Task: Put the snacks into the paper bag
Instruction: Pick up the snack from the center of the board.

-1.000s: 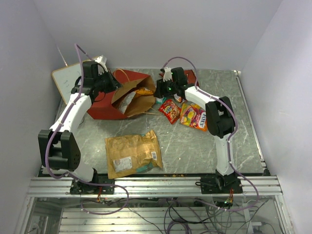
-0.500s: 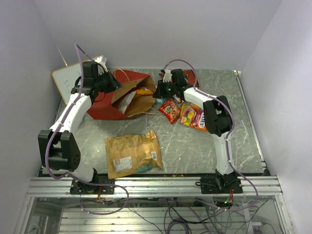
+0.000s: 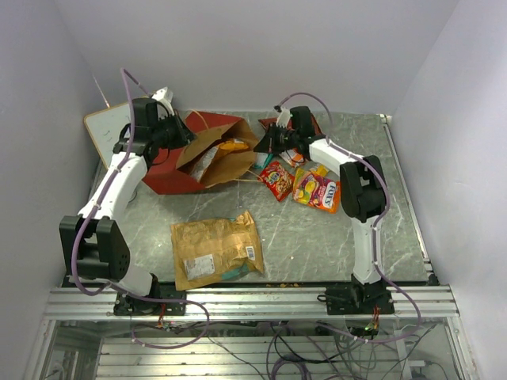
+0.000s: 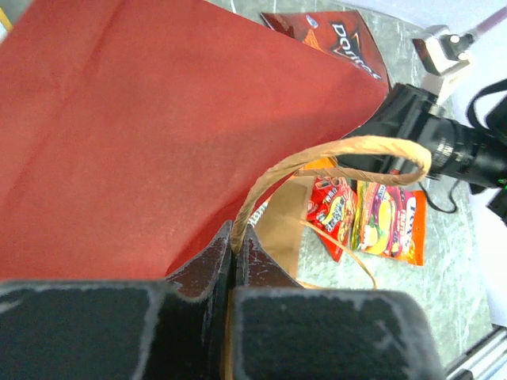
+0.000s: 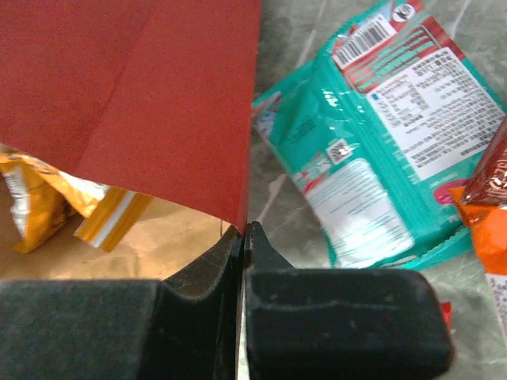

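Observation:
The red paper bag (image 3: pixel 170 170) lies on its side at the back left, its brown mouth (image 3: pixel 226 162) facing right. Orange and yellow snacks (image 5: pixel 43 202) lie inside it. My left gripper (image 4: pixel 238 231) is shut on the bag's twisted paper handle (image 4: pixel 348 150). My right gripper (image 5: pixel 244 231) is shut on the bag's red rim (image 5: pixel 198 158) at the right of the mouth. On the table lie a teal packet (image 5: pixel 380 142), a small red pack (image 3: pixel 276 179), an orange pack (image 3: pixel 317 190), a dark red chip bag (image 4: pixel 341 39) and a large tan-gold bag (image 3: pixel 215 249).
A white writing board (image 3: pixel 107 127) leans behind the left arm at the back left. The loose small packs sit just under the right arm's forearm (image 3: pixel 333 154). The metal rail (image 3: pixel 253 305) runs along the near edge.
My right gripper has shut on the bag's rim. The left gripper has kept its hold on the handle.

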`<state>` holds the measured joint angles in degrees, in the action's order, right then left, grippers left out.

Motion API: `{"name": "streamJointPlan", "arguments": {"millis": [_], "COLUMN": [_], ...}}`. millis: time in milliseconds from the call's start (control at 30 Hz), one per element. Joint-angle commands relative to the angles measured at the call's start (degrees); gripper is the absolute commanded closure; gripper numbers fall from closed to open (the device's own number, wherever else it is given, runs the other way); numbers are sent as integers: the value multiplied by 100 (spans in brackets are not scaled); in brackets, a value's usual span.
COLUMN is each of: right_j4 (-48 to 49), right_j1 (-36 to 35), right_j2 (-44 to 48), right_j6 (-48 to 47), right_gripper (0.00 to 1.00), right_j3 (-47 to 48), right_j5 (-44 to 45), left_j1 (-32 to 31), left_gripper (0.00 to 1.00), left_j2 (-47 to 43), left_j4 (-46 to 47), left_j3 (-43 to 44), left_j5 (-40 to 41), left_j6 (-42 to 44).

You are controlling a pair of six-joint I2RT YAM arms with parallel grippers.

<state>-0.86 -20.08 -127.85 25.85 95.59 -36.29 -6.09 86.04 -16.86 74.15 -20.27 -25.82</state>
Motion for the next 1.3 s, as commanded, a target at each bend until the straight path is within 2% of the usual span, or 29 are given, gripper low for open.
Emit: {"name": "streamJointPlan", "arguments": {"millis": [0,200,500,867,1267], "right_j4": [33,-450,-1300,-1505,-1566], "right_j1": [63,60,62,-5,-132], "right_j2": [719,1170,1534,1695,673], "right_j6": [289,252,6,143,350], "right_gripper": [100,100,100,100,100], "right_j3": [-36,149,623,1002,1769], "right_j5": [-258,-365,-441,-568,-791], "left_j1": [55,55,55,73,231], "left_gripper": [93,93,93,93,93], "left_j2": [-172,-76,-82,95,304], "left_j4": [-198,-540,-814,-1535,-1566], "left_j3": [423,767,974,1611,1261], "left_j5": [269,353,256,278,818], "left_j6": [478,806,752,752,1085]}}
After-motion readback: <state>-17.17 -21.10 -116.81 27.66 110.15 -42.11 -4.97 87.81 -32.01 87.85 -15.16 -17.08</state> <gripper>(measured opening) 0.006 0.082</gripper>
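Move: The paper bag lies on its side, mouth to the right; its middle is about 18 cm left of the right hand, level ahead and 3 cm lower, that hand already gripping its rim. Left hand keeps the handle, bag's middle some 6 cm ahead, 2 cm left, 15 cm below. From the right hand, about 9 cm below it, teal snack 6 cm ahead, 1 cm left; red snack 3 cm back, 6 cm right; orange snack 7 cm ahead, 9 cm right. Upward goes the right hand, some 17 cm, easing back 3 or 4 cm early on and keeping the bag's rim pinched as it pulls it away from the table. The left hand, still shut on the handle, lifts about 5 cm, then sinks slightly and slips 2 cm left, rolling gently so that its left side rises. ##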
